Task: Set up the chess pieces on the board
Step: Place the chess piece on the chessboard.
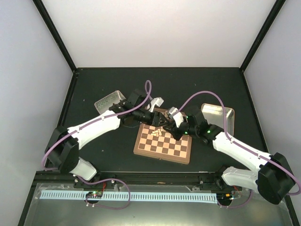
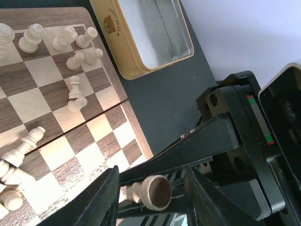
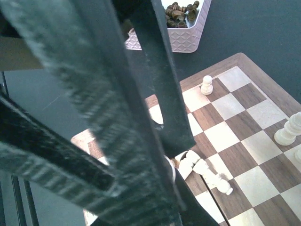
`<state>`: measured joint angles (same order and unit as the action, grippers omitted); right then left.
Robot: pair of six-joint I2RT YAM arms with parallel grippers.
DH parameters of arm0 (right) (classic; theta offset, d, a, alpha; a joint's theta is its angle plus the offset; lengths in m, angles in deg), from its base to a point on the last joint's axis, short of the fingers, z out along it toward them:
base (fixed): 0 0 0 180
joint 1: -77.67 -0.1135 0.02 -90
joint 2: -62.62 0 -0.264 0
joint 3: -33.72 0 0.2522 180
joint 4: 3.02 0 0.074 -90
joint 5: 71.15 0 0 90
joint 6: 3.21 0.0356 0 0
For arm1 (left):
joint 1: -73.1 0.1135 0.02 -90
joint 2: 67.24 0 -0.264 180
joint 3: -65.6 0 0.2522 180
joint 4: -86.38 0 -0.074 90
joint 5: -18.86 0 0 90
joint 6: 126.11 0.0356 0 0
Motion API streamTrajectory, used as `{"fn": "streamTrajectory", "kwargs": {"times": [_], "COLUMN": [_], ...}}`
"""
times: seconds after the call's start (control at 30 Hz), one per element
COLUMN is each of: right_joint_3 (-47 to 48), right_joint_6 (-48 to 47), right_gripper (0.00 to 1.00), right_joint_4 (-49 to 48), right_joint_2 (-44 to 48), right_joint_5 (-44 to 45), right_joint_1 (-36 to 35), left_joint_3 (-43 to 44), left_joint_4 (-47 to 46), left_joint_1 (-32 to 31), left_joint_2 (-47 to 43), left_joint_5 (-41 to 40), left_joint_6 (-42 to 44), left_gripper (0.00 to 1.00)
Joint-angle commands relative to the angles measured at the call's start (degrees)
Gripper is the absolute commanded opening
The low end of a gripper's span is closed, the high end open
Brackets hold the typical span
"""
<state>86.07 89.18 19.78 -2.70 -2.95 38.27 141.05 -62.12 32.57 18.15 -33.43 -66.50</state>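
The checkered wooden board (image 1: 162, 143) lies in the middle, also seen in the left wrist view (image 2: 56, 155) and the right wrist view (image 3: 244, 136). Both grippers meet over its far edge. My right gripper (image 1: 169, 127) is shut on a cream pawn (image 2: 150, 192), held sideways with its base showing. My left gripper (image 1: 159, 121) is open, its fingers (image 2: 106, 197) either side of that pawn without touching it. Several cream pieces stand near the board's edge (image 2: 33, 37); others lie toppled (image 2: 23, 146) (image 3: 204, 169). One pawn (image 3: 206, 85) stands alone.
A white container (image 3: 181, 23) holding dark chessmen sits past the board's left edge. An open metal tin (image 1: 218, 115) with a bear label (image 2: 150, 37) is on the right. Another tin (image 1: 109, 100) is at the back left.
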Motion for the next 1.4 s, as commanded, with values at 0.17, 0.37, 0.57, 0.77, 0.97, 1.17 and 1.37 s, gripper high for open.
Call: {"fn": "streamTrajectory", "kwargs": {"times": [0.17, 0.37, 0.57, 0.77, 0.97, 1.17, 1.37], "right_joint_3": [1.35, 0.39, -4.19, -10.91, -14.79, -14.69, -8.57], "right_joint_6": [0.69, 1.77, 7.15, 21.77, 53.11, 76.53, 87.10], "right_gripper": [0.02, 0.11, 0.54, 0.74, 0.76, 0.77, 0.71], "right_joint_4": [-5.48, -5.95, -8.34, -16.00, -31.62, -53.03, -64.42], "right_joint_2": [1.28, 1.86, 7.26, 19.62, 24.64, 18.93, 10.92], "right_joint_5": [0.86, 1.32, 1.83, 3.74, 9.50, 5.81, -2.37], "right_joint_1": [-0.15, -0.15, -0.15, 0.00, 0.78, 0.82, 0.65], "left_joint_3": [1.70, 1.30, 0.41, -1.02, -3.29, -7.50, -8.68], "left_joint_4": [3.84, 2.45, -2.14, -10.06, -19.36, -35.80, -44.32], "left_joint_1": [-1.74, -1.74, -0.19, 3.07, 5.86, 6.84, 6.56], "left_joint_2": [2.50, 1.32, -1.94, -8.26, -14.72, -19.17, -20.13], "left_joint_5": [3.22, 3.00, -0.29, -1.06, -0.43, -1.96, -2.07], "left_joint_6": [1.77, 0.89, -3.37, -11.96, -28.39, -45.20, -52.65], "left_gripper": [0.16, 0.02, 0.02, 0.02, 0.02, 0.02, 0.02]}}
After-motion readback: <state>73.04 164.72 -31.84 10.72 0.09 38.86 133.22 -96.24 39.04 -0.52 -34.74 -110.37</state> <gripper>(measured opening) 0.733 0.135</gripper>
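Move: The white chess piece still sits in the right hand's closed fingers; the left hand's half-open fingers are already around it, its middle about 1 cm to their right and 1 cm below. From the left hand, the heap of fallen white pieces lies on the board roughly 2 cm ahead, 3 cm to the left and 10 cm down. The tall standing piece is about 10 cm straight ahead, and the lone pawn about 9 cm ahead and 8 cm left, both on the board. The left hand eases barely a centimetre down and to the right and pinches the white piece while the right hand holds it still; then the right fingers open wide and let go, and the right hand climbs about 17 cm, its fingers swinging up to point up and to the left. Keeping its grip, the left hand also rises some 18 cm off the board, draws about 5 cm left away from the right hand, and tips its fingers up about 35 degrees to nearly level. ##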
